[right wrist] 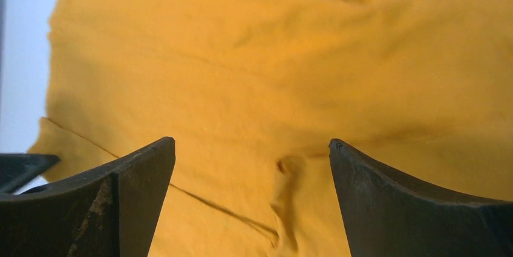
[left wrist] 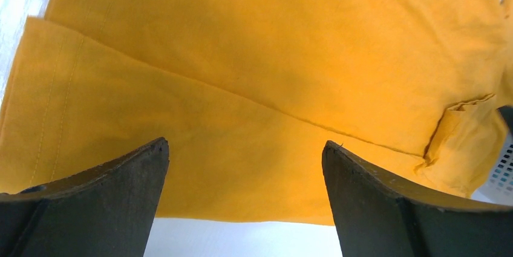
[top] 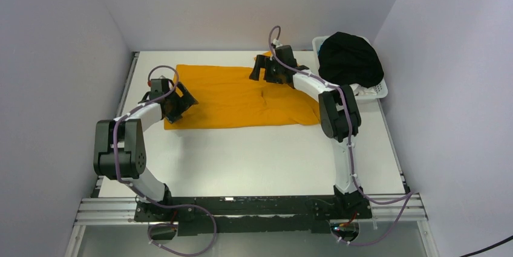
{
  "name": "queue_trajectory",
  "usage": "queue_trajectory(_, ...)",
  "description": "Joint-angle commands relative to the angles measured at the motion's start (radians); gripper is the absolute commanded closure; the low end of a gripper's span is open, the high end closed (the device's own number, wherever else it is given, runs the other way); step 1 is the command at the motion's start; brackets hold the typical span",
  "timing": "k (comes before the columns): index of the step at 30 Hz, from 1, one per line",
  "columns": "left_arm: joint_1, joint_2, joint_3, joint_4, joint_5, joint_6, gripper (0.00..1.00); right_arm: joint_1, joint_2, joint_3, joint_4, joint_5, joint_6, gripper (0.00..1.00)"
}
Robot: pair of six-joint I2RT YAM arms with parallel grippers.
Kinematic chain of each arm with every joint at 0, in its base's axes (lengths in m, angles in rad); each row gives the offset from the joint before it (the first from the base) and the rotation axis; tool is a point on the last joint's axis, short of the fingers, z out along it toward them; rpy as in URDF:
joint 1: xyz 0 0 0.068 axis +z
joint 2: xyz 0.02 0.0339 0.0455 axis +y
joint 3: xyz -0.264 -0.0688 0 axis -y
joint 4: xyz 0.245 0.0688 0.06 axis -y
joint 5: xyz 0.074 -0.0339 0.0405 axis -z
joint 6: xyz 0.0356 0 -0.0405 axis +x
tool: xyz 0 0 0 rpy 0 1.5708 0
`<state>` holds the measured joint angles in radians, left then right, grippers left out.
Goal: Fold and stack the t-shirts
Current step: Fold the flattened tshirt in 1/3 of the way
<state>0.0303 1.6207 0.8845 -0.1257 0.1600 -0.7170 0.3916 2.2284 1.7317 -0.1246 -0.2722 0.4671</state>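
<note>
A mustard-orange t-shirt [top: 236, 97] lies spread on the white table, partly folded, with a fold edge running across it [left wrist: 254, 103]. My left gripper [top: 180, 103] hovers over the shirt's left end, near its front hem. It is open, with nothing between its fingers [left wrist: 245, 145]. My right gripper [top: 264, 68] hangs over the shirt's back edge, right of the middle. It is open too, above a small pucker in the cloth [right wrist: 252, 142]. A black t-shirt [top: 351, 60] is heaped in the basket at the back right.
The white plastic basket [top: 380, 91] stands at the table's back right corner, and its mesh shows in the left wrist view [left wrist: 502, 175]. Grey walls close in the table on three sides. Bare white table [top: 254, 160] lies between the shirt and the arm bases.
</note>
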Motion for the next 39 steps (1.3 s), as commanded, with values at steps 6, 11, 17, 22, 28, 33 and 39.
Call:
queue_trajectory(6,0.001,0.11,0.129,0.026,0.055,0.028,0.01,-0.005,-0.22,-0.369,0.016,0.227,-0.023,0.0)
queue_trajectory(11,0.0,0.132,0.054,0.044,0.096,0.027,0.01,-0.003,-0.277,-0.551,0.061,0.157,0.019,0.0)
queue_trajectory(17,-0.003,0.005,-0.128,0.021,0.107,0.054,0.01,0.014,-0.467,-0.802,0.08,0.089,0.055,0.0)
queue_trajectory(22,-0.017,-0.167,-0.301,0.007,0.125,0.016,0.01,0.044,-0.663,-0.943,0.007,0.089,0.052,0.0)
queue_trajectory(28,-0.069,-0.392,-0.475,-0.095,0.05,-0.032,0.01,0.068,-0.825,-1.089,-0.079,0.06,0.065,0.0)
queue_trajectory(33,-0.075,-0.548,-0.569,-0.178,-0.025,-0.064,0.01,0.096,-0.931,-1.13,-0.119,0.078,0.09,0.0)
queue_trajectory(39,-0.075,-0.655,-0.588,-0.241,-0.045,-0.084,0.01,0.117,-1.016,-1.153,-0.17,0.064,0.107,0.0)
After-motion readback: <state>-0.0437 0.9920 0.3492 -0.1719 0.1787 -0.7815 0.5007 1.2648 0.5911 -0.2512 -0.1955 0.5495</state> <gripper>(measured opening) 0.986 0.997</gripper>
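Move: The left hand is over the folded orange t-shirt's left part: its middle lies about 6 cm ahead, 22 cm to the right and 2 cm below, its left edge 6 cm ahead and 7 cm to the left. From the right hand the middle is some 7 cm back, 7 cm left and 6 cm down; the small fold is 7 cm back and 1 cm right. The basket stands about 6 cm ahead and 37 cm right of that hand. Back towards the robot with both hands, wide open and resting on the cloth: the right first drops about 5 cm while going back and right, lands right of the small fold, then drags back over 20 cm, fingers tipping down. The left makes a low hop some 3 cm forward, comes down again and drags the left part back about 17 cm, drifting slightly right. ##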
